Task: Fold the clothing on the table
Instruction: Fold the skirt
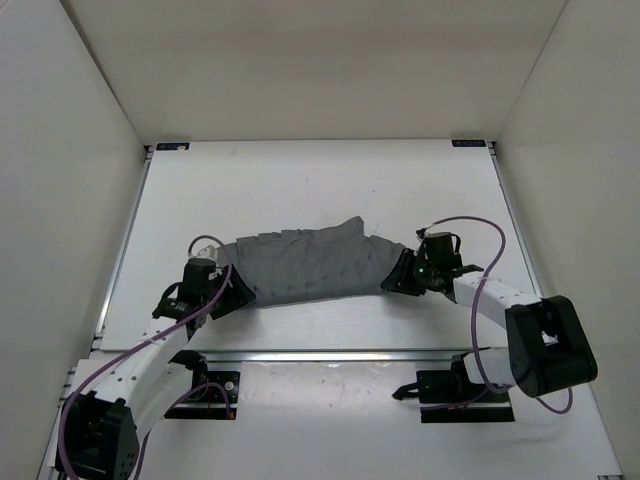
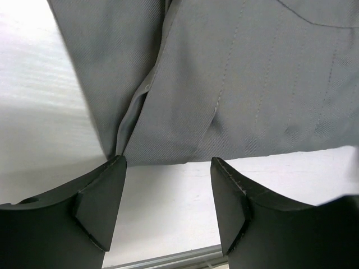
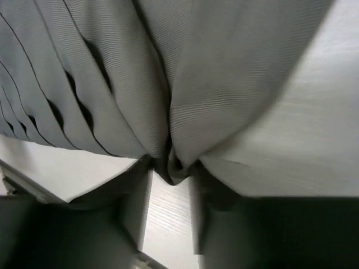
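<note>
The clothing, grey and pleated, lies in a long curved band across the middle of the white table. At its left end my left gripper stands open. In the left wrist view the hem of the clothing lies just beyond the left gripper, and only bare table shows between its fingers. At the right end my right gripper is on the fabric. In the right wrist view a bunched fold of the clothing dips between the tips of the right gripper, which pinch it.
White enclosure walls rise on three sides of the table. A metal rail runs along the near edge, just behind both grippers, with the arm bases below it. Thin rails edge the left and right sides.
</note>
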### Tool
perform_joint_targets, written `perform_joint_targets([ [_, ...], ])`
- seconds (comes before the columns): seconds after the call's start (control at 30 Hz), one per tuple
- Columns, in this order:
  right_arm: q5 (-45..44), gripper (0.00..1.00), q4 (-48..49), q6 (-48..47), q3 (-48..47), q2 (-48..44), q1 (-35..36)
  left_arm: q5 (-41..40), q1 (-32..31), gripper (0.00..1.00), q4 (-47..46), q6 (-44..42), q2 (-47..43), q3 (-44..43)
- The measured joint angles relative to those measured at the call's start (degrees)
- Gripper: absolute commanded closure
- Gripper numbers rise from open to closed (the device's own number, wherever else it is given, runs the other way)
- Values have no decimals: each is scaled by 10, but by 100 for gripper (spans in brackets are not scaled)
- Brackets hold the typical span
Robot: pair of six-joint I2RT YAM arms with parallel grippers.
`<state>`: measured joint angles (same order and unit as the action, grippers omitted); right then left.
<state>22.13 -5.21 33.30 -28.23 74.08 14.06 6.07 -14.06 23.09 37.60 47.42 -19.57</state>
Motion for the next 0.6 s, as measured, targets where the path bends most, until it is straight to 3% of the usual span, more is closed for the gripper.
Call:
perform_joint_targets([
  [0.1, 1, 100, 5, 2, 0, 10, 6, -12, -5, 28, 8, 8, -7, 5],
  [0.37, 5, 99, 10, 5, 0, 8, 2, -29, -19, 25, 12, 23, -9, 9],
  [0.43, 7, 100, 11, 5, 0, 8, 1, -32, -22, 21, 17, 27, -11, 13],
  [0.6, 6, 100, 15, 2, 5, -6, -7, -38, -28, 25, 24, 41, -35, 18],
])
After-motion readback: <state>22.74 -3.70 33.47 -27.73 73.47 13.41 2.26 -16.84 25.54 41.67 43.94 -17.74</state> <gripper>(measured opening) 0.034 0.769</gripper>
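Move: Between the right hand's half-closed fingers sits the bunched right near corner of the skirt, practically at the hand point, perhaps 1 cm below. The skirt's raised peak is some 15 cm ahead and 6 cm left of that hand. From the left hand, the skirt's left near corner is about 1 cm ahead, 3 cm left and 1 cm down, beside its left fingertip; the table's front rail runs about 12 cm straight back. Closing from half open to shut, the right hand's fingers pinch the bunched fold at the skirt's right near corner while the hand all but stays in place. The left hand meanwhile eases about 1 cm back and nearly 1 cm down at the skirt's left near corner, its fingers staying wide open around the near edge. ##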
